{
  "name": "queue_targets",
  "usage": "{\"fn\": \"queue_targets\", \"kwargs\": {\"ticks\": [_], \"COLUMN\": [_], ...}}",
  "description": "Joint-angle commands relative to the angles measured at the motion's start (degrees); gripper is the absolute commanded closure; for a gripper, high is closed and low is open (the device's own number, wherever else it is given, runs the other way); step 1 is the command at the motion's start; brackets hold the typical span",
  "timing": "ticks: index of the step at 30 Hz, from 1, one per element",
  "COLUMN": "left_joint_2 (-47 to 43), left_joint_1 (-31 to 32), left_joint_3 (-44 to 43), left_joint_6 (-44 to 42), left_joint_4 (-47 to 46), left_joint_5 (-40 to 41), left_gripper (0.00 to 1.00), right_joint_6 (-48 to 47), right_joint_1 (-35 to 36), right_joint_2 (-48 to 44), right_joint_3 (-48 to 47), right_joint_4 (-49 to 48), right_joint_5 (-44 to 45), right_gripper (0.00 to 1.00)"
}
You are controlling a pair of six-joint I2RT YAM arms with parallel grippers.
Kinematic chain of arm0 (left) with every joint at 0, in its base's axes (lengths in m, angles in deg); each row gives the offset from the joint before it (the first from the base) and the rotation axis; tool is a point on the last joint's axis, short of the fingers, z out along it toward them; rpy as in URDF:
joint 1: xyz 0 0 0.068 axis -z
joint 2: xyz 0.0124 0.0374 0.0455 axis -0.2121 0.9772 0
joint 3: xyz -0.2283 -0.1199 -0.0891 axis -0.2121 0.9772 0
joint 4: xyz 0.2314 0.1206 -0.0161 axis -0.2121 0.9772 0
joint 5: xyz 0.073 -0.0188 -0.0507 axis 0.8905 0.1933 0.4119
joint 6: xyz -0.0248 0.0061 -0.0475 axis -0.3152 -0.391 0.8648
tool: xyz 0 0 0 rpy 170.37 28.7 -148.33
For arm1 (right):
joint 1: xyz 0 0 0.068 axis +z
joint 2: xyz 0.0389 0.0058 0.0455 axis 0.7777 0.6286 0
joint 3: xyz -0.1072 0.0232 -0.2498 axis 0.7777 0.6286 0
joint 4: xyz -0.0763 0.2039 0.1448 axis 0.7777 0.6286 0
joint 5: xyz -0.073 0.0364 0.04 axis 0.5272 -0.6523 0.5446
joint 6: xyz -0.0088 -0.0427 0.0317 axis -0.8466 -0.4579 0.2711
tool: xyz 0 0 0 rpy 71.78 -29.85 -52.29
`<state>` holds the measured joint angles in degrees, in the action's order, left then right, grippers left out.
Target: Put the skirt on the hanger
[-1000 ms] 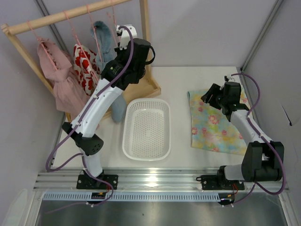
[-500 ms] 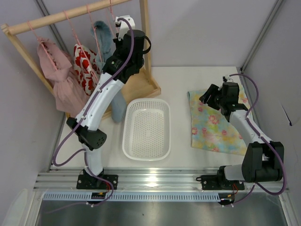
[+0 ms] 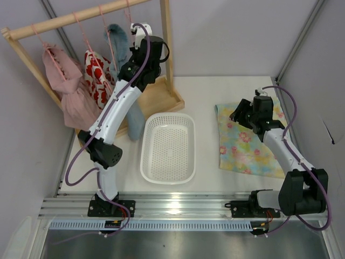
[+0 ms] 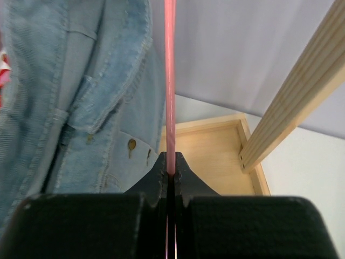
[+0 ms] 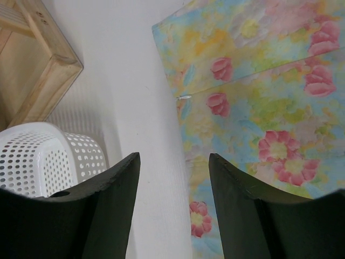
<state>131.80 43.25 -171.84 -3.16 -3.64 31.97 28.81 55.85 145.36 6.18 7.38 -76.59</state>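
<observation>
The skirt (image 3: 245, 143), pale yellow and turquoise with pink flowers, lies flat on the table at the right; the right wrist view shows it too (image 5: 259, 97). My right gripper (image 3: 240, 114) hovers open over the skirt's left edge (image 5: 173, 156), holding nothing. The hanger is a thin pink wire (image 4: 170, 81) that runs straight up from my left gripper (image 4: 170, 162), which is shut on it. In the top view that gripper (image 3: 139, 31) is high beside the rack's post, and the hanger's top (image 3: 128, 16) reaches the bar. The rest of the hanger is hidden behind the arm.
A wooden rack bar (image 3: 81, 16) carries a pink garment (image 3: 67, 91), a red-and-white garment (image 3: 97, 73) and a blue denim garment (image 4: 81, 91). The rack's post (image 4: 296, 108) and wooden base tray (image 3: 161, 100) stand close by. A white perforated basket (image 3: 168, 147) sits mid-table.
My left arm has come down a little and moved back toward the rack bar, still gripping the pink wire. The right gripper has barely shifted over the skirt's edge.
</observation>
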Motion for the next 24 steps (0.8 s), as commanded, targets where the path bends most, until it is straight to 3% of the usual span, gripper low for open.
{"fn": "queue_targets", "kwargs": {"ticks": [1,4,9,11,14,16,24], "left_joint_2": [-2.2,-3.7,-6.3,-8.5,-13.1,-16.0,-27.2], "left_joint_1": [-0.6,-0.5,-0.5,-0.1,2.6,5.7,22.0], "left_joint_3": [1.0,2.9,5.1,5.1,7.1,10.3,23.4], "left_joint_6": [1.8,2.4,2.7,2.7,1.3,-0.8,2.5], "left_joint_4": [-0.9,-1.2,-0.3,1.2,0.7,-0.8,-3.4], "left_joint_5": [-3.1,-4.5,-5.9,-8.3,-7.0,-6.1,-7.0], "left_gripper": [0.97,0.86,0.39,0.30,0.07,0.01,0.01], "right_joint_6": [0.0,1.5,3.6,5.3,7.6,8.4,16.1], "right_joint_1": [0.0,-0.7,-2.9,-4.3,-8.0,-9.4,-18.0], "right_joint_2": [-2.7,-4.0,-5.9,-7.3,-9.8,-11.5,-18.5], "right_joint_3": [0.6,1.0,0.4,-0.2,-1.5,-1.5,-1.8], "right_joint_4": [1.9,3.6,6.5,9.3,13.6,15.9,26.0], "right_joint_5": [2.7,3.4,3.6,3.3,4.3,5.4,14.5], "right_gripper": [0.39,0.37,0.29,0.24,0.19,0.19,0.09]}}
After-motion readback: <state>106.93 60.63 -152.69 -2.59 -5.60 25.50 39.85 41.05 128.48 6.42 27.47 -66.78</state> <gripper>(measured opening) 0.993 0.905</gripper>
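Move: The left hand, pinching the empty pink hanger, has the rack's top rail about 17 cm above it and some 2 cm ahead. The blue denim garment hangs roughly 7 cm to its left, 2 cm ahead; the rack's upright stands 12 cm right, 7 cm ahead; the white basket lies 20 cm back, 10 cm right, far below. The empty right hand has the floral skirt 10 cm right, 5 cm back, 15 cm below, and that rail 40 cm left, 15 ahead, 37 above. Down first, the left hand eases about 3 cm, opening wide to let go of the pink hanger below the rail, then pulls back, climbing and swinging right, ending some 14 cm nearer the base and turned about 20 degrees clockwise. The right hand sweeps right and back roughly 13 cm above the floral skirt, rising slightly, turning clockwise 30 degrees and opening further. ##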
